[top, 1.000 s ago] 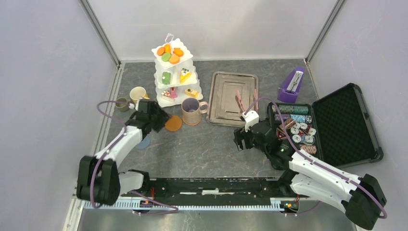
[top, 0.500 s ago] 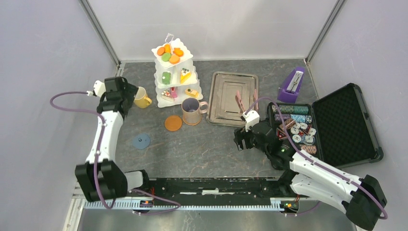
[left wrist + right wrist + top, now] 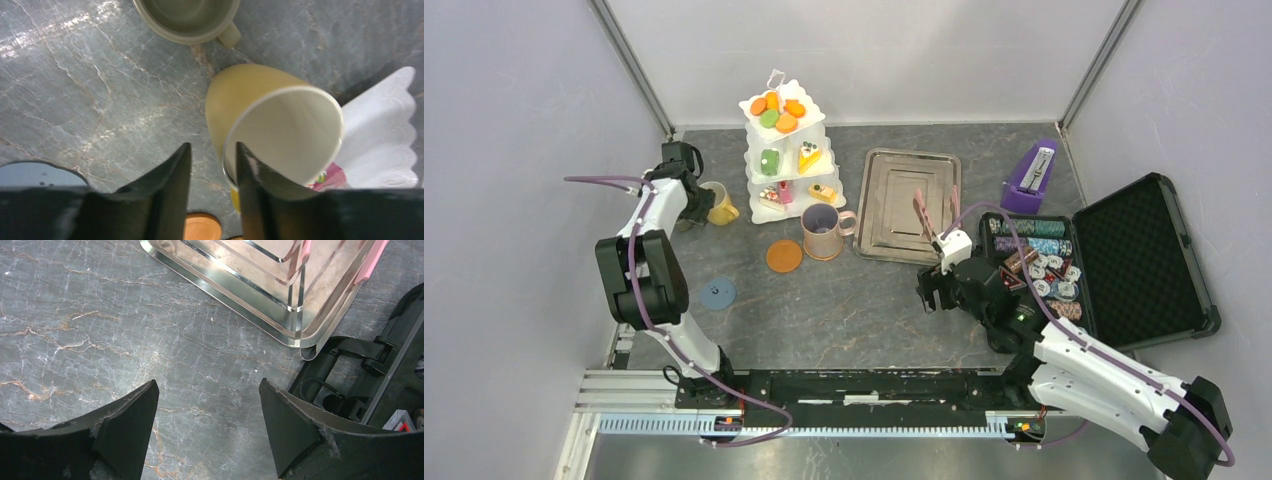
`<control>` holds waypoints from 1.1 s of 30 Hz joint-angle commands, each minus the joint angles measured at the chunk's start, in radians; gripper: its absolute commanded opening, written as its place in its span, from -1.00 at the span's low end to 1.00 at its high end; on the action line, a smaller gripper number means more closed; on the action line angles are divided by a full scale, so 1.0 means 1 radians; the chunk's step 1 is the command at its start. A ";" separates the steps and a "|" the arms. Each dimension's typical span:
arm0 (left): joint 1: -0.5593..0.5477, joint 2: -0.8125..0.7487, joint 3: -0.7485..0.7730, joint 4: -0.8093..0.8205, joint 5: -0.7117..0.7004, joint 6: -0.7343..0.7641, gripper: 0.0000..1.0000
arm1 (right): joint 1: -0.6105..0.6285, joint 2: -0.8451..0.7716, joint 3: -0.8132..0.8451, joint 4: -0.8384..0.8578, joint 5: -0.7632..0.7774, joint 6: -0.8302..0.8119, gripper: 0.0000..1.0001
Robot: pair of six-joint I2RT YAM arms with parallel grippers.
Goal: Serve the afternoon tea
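Observation:
The white three-tier stand (image 3: 786, 150) holds orange and green biscuits on top and small toy cakes below. Left of it stands the yellow mug (image 3: 718, 206), and my left gripper (image 3: 696, 195) is right at it. In the left wrist view one finger (image 3: 252, 185) is inside the yellow mug (image 3: 280, 130) and the other finger (image 3: 167, 187) is outside. A gap shows between the outer finger and the mug's wall, so my left gripper (image 3: 213, 146) is still closing. The small green mug (image 3: 190, 20) sits just beyond. The beige-lilac mug (image 3: 824, 232) stands in front of the stand. My right gripper (image 3: 927, 292) (image 3: 207, 385) is open over bare table.
A steel tray (image 3: 879, 215) with pink-tipped tongs (image 3: 921, 212) lies right of the stand. The purple metronome (image 3: 1031, 178) and the open black case (image 3: 1139, 250) of poker chips (image 3: 1039, 265) are at the right. An orange disc (image 3: 784, 256) and a blue disc (image 3: 718, 293) lie on the table.
My left arm swung from the orange disc back and left to the yellow mug. Its jaws spread wide, then narrowed around the mug's rim. The right arm barely shifted.

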 commanded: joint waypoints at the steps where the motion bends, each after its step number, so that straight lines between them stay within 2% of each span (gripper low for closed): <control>1: 0.022 0.013 0.036 -0.012 0.029 -0.022 -0.34 | -0.002 -0.027 0.016 -0.009 0.042 -0.001 0.63; 5: 0.022 -0.059 0.007 0.009 0.028 0.037 -0.90 | -0.002 -0.031 0.000 0.003 0.041 0.003 0.63; 6: 0.022 -0.090 0.002 0.004 0.020 0.054 -0.95 | -0.002 -0.027 -0.002 0.006 0.037 0.003 0.63; 11: 0.016 -0.257 -0.030 -0.034 0.032 0.196 -0.95 | -0.002 0.007 0.002 0.018 0.023 -0.003 0.64; 14: -0.023 -0.359 -0.057 -0.076 0.064 0.315 -0.95 | -0.002 0.024 -0.007 0.048 0.005 -0.002 0.63; 16: -0.085 -0.406 -0.070 -0.127 0.073 0.386 -0.95 | -0.002 0.044 -0.006 0.064 -0.012 0.001 0.63; 20: -0.283 -0.458 -0.095 -0.223 0.028 0.481 -0.95 | -0.002 0.087 -0.003 0.099 -0.041 0.005 0.62; 24: -0.369 -0.453 -0.120 -0.232 0.057 0.511 -0.95 | -0.002 0.117 0.004 0.129 -0.064 0.013 0.62; 33: -0.446 -0.303 -0.106 -0.168 0.117 0.529 -0.95 | -0.002 0.100 0.000 0.116 -0.061 0.023 0.62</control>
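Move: The yellow mug waits right under the left hand, its middle about 3 cm ahead, 3 cm to the right and 4 cm lower, the half-open fingers straddling its wall. The green cup is about 6 cm left and 1 cm ahead; the bare brown coaster lies 12 cm back, 19 cm right and 9 cm down, with the pink mug 9 cm right and 3 cm ahead of that coaster. From the right hand, the yellow mug is some 21 cm ahead and 52 cm left. The left fingers close on the wall of the yellow mug, one inside and one outside, and lift it about 10 cm while drawing back. Keeping that pinch, the hand swings right and back past the near side of the cake stand towards the brown coaster, turning some 50 degrees clockwise, and over the last part sinks about 6 cm to bring the mug down towards the coaster. ##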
